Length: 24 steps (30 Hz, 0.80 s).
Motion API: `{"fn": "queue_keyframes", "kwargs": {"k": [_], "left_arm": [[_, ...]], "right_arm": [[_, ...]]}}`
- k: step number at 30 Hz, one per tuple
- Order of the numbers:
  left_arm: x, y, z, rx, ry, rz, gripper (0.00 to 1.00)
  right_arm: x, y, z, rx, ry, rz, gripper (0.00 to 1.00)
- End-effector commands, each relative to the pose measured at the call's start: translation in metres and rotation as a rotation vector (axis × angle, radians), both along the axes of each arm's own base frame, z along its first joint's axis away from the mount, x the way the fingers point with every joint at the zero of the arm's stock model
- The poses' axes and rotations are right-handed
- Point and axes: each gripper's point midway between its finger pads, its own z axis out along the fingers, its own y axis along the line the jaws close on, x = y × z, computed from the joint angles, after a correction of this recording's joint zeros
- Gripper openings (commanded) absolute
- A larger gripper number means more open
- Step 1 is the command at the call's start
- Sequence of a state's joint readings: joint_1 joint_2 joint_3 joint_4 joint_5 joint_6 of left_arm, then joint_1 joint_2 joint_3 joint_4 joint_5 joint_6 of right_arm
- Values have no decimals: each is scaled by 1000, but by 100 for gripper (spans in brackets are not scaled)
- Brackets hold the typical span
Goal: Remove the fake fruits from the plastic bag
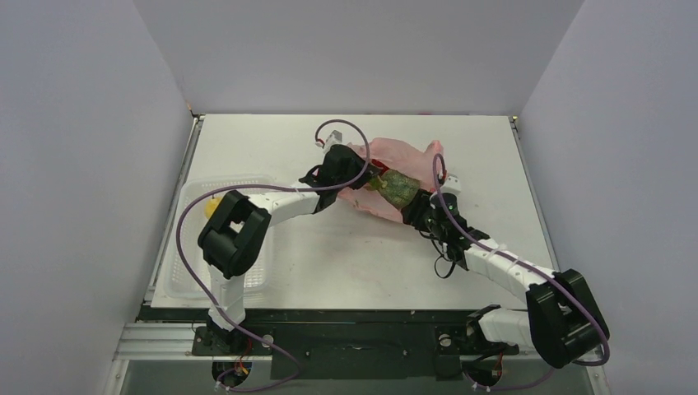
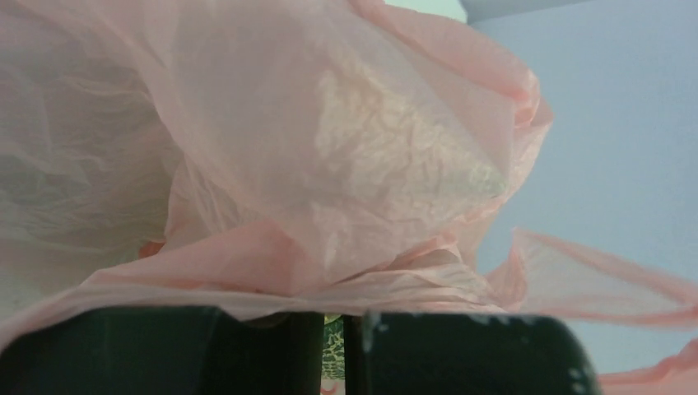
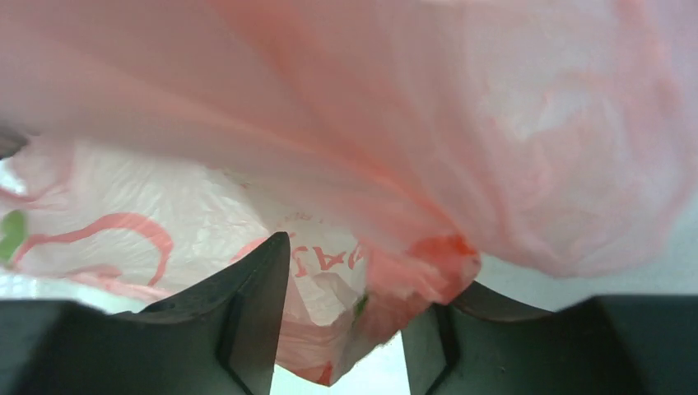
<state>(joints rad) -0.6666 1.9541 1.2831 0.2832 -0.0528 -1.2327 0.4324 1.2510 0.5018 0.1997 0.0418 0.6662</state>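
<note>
The pink plastic bag (image 1: 407, 164) lies crumpled at the back middle of the table. A green-mottled fake melon shows uncovered in its opening. My left gripper (image 1: 368, 179) is at the bag's left edge. In the left wrist view it (image 2: 333, 317) is shut, with bag film (image 2: 329, 164) bunched over its tips. My right gripper (image 1: 411, 207) is at the bag's near edge. In the right wrist view it (image 3: 368, 263) is open, with a loose fold of film (image 3: 411, 263) hanging between the jaws. One yellow fake fruit (image 1: 211, 206) lies in the tray.
A clear plastic tray (image 1: 185, 271) stands at the table's left edge, beside the left arm's elbow. Grey walls close in the left, back and right sides. The right arm's cable loops over the bag's right end (image 1: 440, 177).
</note>
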Motion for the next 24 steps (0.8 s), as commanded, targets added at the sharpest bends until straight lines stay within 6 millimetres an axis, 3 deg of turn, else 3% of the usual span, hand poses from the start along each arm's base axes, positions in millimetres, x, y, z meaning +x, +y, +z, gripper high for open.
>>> {"fn": "queue_keyframes", "kwargs": {"k": [1, 2, 3, 5, 8, 10, 11, 17, 24], "left_arm": [[-7, 4, 38, 155, -100, -81, 0], [-9, 5, 35, 168, -97, -86, 0], [-10, 6, 34, 177, -101, -93, 0], [-13, 6, 33, 175, -110, -101, 0], [-14, 7, 32, 171, -121, -107, 0], [-14, 4, 33, 173, -131, -118, 0], [-15, 3, 32, 176, -130, -124, 0], [-17, 7, 32, 203, -141, -127, 0], [-19, 6, 26, 220, -143, -154, 0]], "right_arm": [[5, 18, 75, 36, -119, 120, 51], [-1, 19, 80, 31, -96, 140, 53], [-2, 24, 101, 57, -127, 162, 57], [-5, 26, 124, 134, -152, 144, 66], [6, 32, 153, 221, -241, 106, 72], [16, 38, 160, 268, -241, 94, 72], [22, 41, 153, 273, -208, 89, 72], [42, 62, 160, 352, -218, 103, 74], [73, 84, 132, 562, -77, 26, 78]]}}
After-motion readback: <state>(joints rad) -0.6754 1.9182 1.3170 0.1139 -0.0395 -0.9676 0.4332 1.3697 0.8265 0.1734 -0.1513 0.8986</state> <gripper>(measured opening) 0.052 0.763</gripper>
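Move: The green gourd hangs by its stem from the left fingers, its body about 5 cm back, 5 cm to the right and 4 cm below the left hand. From the right hand the gourd lies roughly 6 cm ahead, 4 cm to the left and about level in height; the red fruit is some 13 cm ahead and 8 cm left, and the bag's raised far side about 15 cm straight ahead, a little higher. Upward first: the right hand, already opening, leaves the bag's near edge and climbs steeply by about 15 cm, then swings forward and left towards the left gripper while sinking some 4 cm, its left side rolling up and its fingers spreading wider. The left hand nearly holds its place, rolls its left side up about 15 degrees and keeps the gourd's stem pinched. ##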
